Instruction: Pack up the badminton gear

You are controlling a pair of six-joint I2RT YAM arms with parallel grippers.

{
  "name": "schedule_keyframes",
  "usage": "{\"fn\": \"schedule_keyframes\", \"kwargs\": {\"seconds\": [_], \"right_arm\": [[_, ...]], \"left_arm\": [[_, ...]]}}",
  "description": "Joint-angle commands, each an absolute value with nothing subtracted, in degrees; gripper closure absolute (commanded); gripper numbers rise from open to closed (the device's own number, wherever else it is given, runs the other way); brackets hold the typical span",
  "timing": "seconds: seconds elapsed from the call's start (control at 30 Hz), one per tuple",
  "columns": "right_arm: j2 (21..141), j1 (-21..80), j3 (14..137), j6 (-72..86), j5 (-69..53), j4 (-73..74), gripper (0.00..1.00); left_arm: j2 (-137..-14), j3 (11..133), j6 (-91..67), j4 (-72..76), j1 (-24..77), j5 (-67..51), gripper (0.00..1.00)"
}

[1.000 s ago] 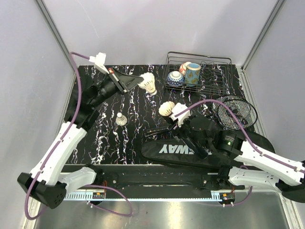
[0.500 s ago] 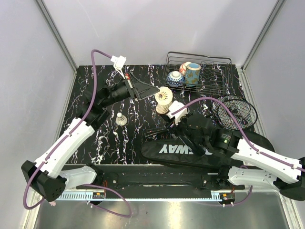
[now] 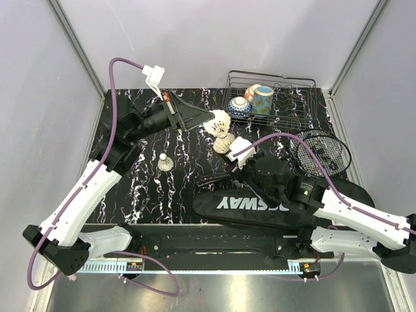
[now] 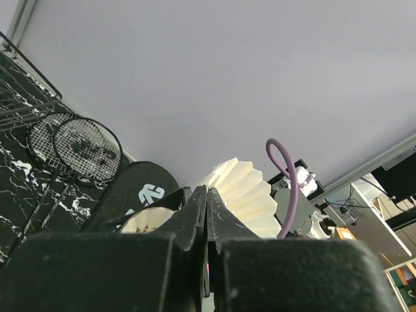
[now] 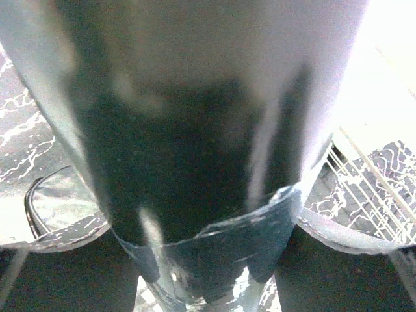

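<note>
My left gripper is shut on a white feather shuttlecock and holds it in the air just behind the open end of the dark tube; the left wrist view shows my fingers pinching its skirt. My right gripper holds the tube, which fills the right wrist view. A second shuttlecock sits in the tube's mouth. A third shuttlecock stands on the table. Two black rackets lie at the right. The black bag lies at the front under my right arm.
A wire basket with painted cups stands at the back right, close behind the held shuttlecock. The marbled black table ends at grey walls on the left, right and back.
My left arm has moved slightly to the right with the shuttlecock, bringing it next to the tube's mouth. My right arm has lifted the tube's mouth slightly towards it.
</note>
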State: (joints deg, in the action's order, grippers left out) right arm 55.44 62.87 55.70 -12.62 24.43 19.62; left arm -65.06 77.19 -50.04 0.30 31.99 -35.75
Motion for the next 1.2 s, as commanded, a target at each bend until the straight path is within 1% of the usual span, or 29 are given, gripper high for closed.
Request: {"fn": "schedule_keyframes", "kwargs": {"seconds": [0.0,0.17,0.4,0.63,0.7,0.77,0.8,0.9,1.0,1.03,1.07,1.1,1.17], "right_arm": [[54.85,61.70,59.06,-16.96,26.55,13.45,0.57],[53.88,61.09,60.02,-19.86,24.79,9.93,0.57],[52.74,60.91,60.91,-20.13,21.27,6.68,0.57],[53.52,60.73,61.52,-20.65,22.06,5.71,0.57],[53.18,60.73,60.65,-20.57,22.15,5.71,0.57],[52.56,60.82,59.86,-20.13,22.32,5.80,0.57],[52.47,60.73,59.68,-20.04,22.32,5.89,0.57],[52.12,60.73,59.24,-19.78,22.24,6.68,0.57],[52.03,60.82,58.89,-20.04,22.67,7.29,0.57],[51.94,60.82,58.89,-20.13,23.02,7.29,0.57],[51.86,60.73,58.80,-20.21,22.94,7.38,0.57],[52.03,60.73,58.80,-20.21,22.68,7.64,0.57],[52.21,60.73,58.97,-20.13,22.33,7.73,0.57]], "left_arm": [[-66.18,79.01,-50.71,0.97,32.08,-40.17,1.00],[-67.32,76.73,-53.43,5.44,32.08,-42.62,1.00],[-68.82,75.94,-51.16,6.15,33.22,-40.96,1.00],[-69.96,78.13,-40.71,-3.07,36.30,-36.65,1.00],[-69.44,78.66,-38.33,-6.75,36.39,-35.60,0.85],[-68.30,79.01,-34.03,-11.31,36.39,-33.49,0.75],[-67.86,79.10,-32.71,-12.64,36.30,-32.79,0.63],[-66.80,79.54,-28.66,-16.69,36.39,-30.85,0.49],[-66.88,80.33,-26.28,-19.42,36.30,-30.50,0.45],[-67.23,80.59,-25.50,-19.77,36.30,-31.28,0.41],[-67.50,80.77,-25.31,-20.12,36.39,-32.07,0.39],[-68.28,81.21,-25.23,-20.13,36.30,-34.17,0.34],[-69.52,82.69,-24.79,-20.13,36.91,-36.73,0.30]]}}
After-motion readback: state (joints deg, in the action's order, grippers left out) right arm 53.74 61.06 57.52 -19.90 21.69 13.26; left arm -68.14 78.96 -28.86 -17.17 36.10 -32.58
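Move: The left gripper still pinches a shuttlecock. The mouth of the tube, already showing a shuttlecock's skirt, is about 11 cm below it and 3 cm to its right, neither ahead nor back. From the right hand, which grips the tube, that mouth is some 9 cm up, 4 cm left and 1 cm ahead. Roughly 43 cm below the left hand, a standing shuttlecock is 18 cm left and 13 cm ahead, the racket handles 4 cm right and 6 cm ahead. Bring the left gripper down about 7.5 cm onto the tube mouth, easing 3 cm right on the way, while the right hand, keeping its grip, lifts the tube some 5 cm to meet it, tilts it slightly, then holds. Over the last third, open the left fingers about two-thirds to let go of the shuttlecock, still sinking, rolling the wrist nearly 20 degrees and drifting slightly back left. ##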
